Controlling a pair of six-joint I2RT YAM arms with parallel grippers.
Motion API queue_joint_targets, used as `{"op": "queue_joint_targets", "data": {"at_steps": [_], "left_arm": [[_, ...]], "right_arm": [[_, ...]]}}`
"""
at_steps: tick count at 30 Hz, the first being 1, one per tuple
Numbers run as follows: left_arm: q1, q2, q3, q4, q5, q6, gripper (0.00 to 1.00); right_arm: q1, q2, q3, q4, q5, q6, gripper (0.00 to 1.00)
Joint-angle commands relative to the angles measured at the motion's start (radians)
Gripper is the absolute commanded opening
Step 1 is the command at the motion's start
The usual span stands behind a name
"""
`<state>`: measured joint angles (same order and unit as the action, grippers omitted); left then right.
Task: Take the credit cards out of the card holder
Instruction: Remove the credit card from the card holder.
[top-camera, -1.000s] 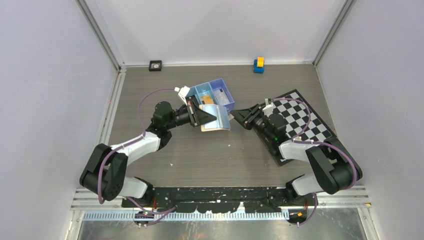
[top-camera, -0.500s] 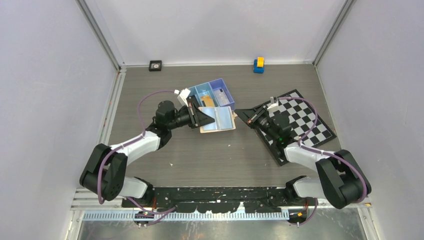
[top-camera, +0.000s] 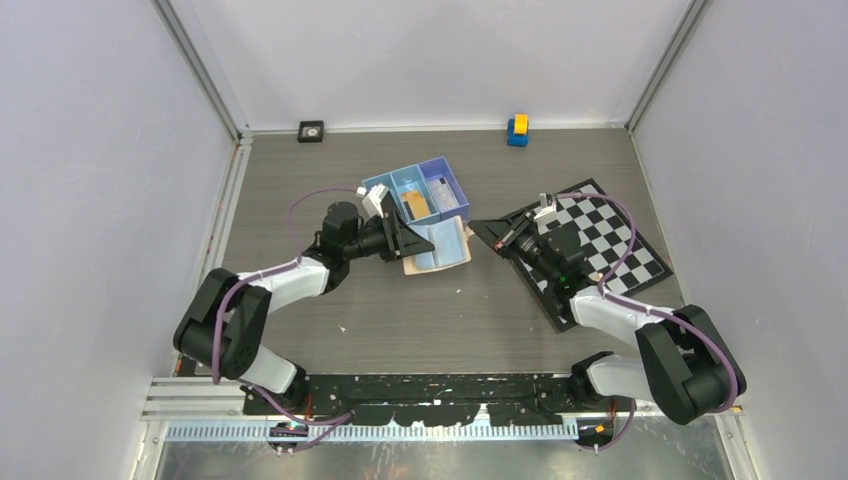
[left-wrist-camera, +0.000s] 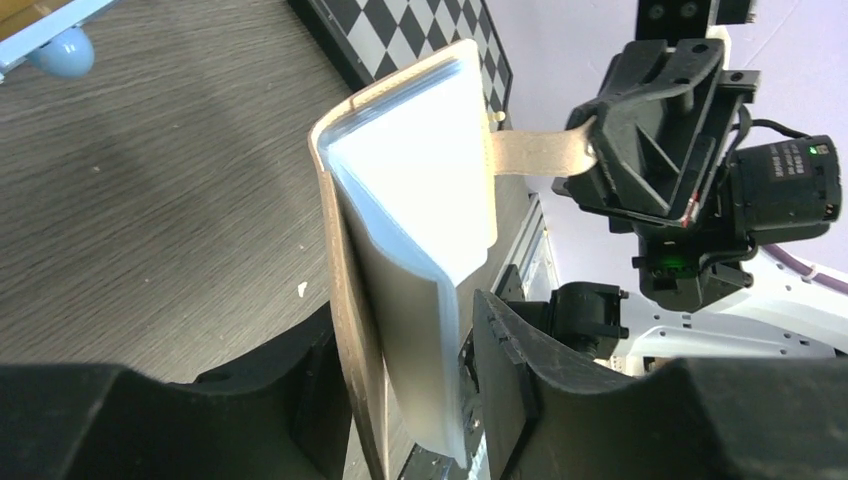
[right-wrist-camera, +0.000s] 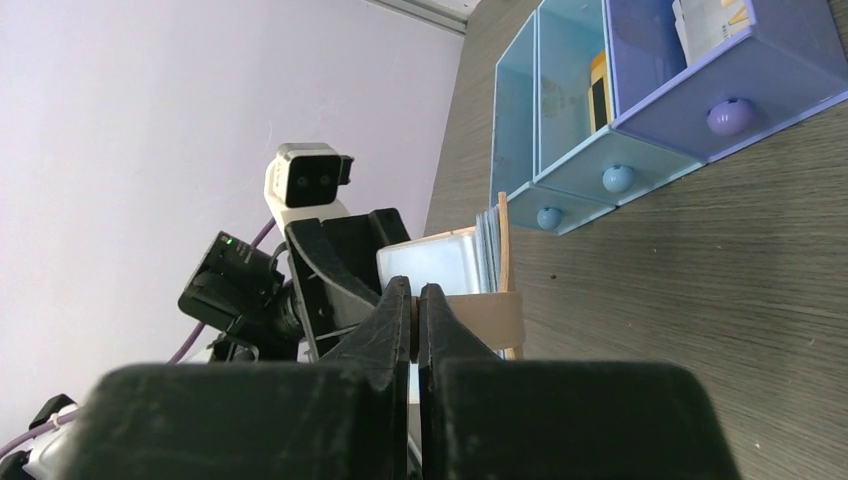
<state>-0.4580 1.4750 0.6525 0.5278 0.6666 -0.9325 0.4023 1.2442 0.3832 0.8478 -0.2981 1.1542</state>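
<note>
The tan card holder (top-camera: 446, 246) hangs well above the table between both grippers, its pale plastic sleeves (left-wrist-camera: 415, 170) fanned open. My left gripper (left-wrist-camera: 405, 335) is open. Its jaws stand either side of the holder's spine end, with a gap showing on the sleeve side. My right gripper (right-wrist-camera: 415, 297) is shut on the holder's snap tab (right-wrist-camera: 492, 318), seen from the other side as a tan strap (left-wrist-camera: 535, 152). No credit cards show inside the sleeves. An orange-tan card (top-camera: 417, 204) and a pale one (top-camera: 446, 196) lie in the blue tray (top-camera: 404, 173).
The blue three-compartment tray (right-wrist-camera: 575, 172) sits just behind the holder. A checkered mat (top-camera: 603, 242) lies under the right arm. A yellow-and-blue block (top-camera: 517, 129) and a small black square (top-camera: 311, 130) rest by the back wall. Walls enclose the table on three sides.
My right gripper shut on the snap tab and drew back a little. My left gripper then let go of the holder and its jaws spread. The holder shifted slightly away from the tray.
</note>
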Motion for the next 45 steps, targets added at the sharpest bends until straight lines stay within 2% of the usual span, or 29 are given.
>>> {"op": "queue_joint_targets", "data": {"at_steps": [1, 3, 6, 8, 11, 18, 23, 27, 33, 39, 45], "left_arm": [[-0.004, 0.043, 0.057, 0.014, 0.0, 0.005, 0.45], [-0.004, 0.075, 0.069, -0.012, -0.01, 0.006, 0.4], [-0.003, 0.121, 0.11, -0.131, -0.044, 0.047, 0.18], [-0.004, 0.157, 0.139, -0.214, -0.07, 0.089, 0.08], [-0.004, 0.204, 0.167, -0.298, -0.1, 0.134, 0.0], [-0.028, 0.27, 0.268, -0.515, -0.198, 0.234, 0.0], [-0.042, 0.288, 0.286, -0.572, -0.246, 0.262, 0.0], [-0.049, 0.306, 0.3, -0.599, -0.274, 0.275, 0.0], [-0.054, 0.328, 0.322, -0.632, -0.298, 0.292, 0.0], [-0.057, 0.342, 0.338, -0.654, -0.308, 0.303, 0.0], [-0.061, 0.354, 0.353, -0.672, -0.316, 0.314, 0.0]], "right_arm": [[0.008, -0.026, 0.024, 0.054, -0.008, -0.019, 0.01], [0.01, -0.036, 0.029, 0.011, 0.002, -0.038, 0.01], [0.01, -0.036, 0.052, -0.101, 0.018, -0.089, 0.01], [0.011, -0.021, 0.077, -0.204, 0.039, -0.131, 0.0], [0.012, 0.022, 0.112, -0.337, 0.073, -0.175, 0.01], [0.009, 0.136, 0.234, -0.693, 0.164, -0.308, 0.01], [0.011, 0.245, 0.304, -0.8, 0.195, -0.345, 0.05], [0.015, 0.302, 0.324, -0.831, 0.188, -0.359, 0.15], [0.031, 0.347, 0.329, -0.809, 0.131, -0.369, 0.47], [0.042, 0.442, 0.372, -0.802, 0.05, -0.365, 0.51], [0.072, 0.468, 0.41, -0.841, 0.054, -0.393, 0.44]]}}
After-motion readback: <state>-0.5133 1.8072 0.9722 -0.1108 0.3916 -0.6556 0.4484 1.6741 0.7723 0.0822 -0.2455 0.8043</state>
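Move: Just beyond the left hand's spread fingers, which straddle its left cover, hangs the open card holder, its middle about 3 cm to the right and level. From the right hand, shut on its strap, that middle is some 7 cm left and 2 cm back; the bare table spot for it lies 7 cm left, 1 cm back and 18 cm down. From the left hand, the drawer box's middle is 16 cm ahead, 1 cm left and 13 cm below. Shutting on the holder's left cover early in the descent, the left hand sinks about 13 cm towards the table, easing slightly forward, while the right, still gripping the strap, comes down some 17 cm and drifts right. Both tip their fingers downward. Near the bottom the right fingers open off the strap, then that hand slides about 4 cm left, back towards the holder. ##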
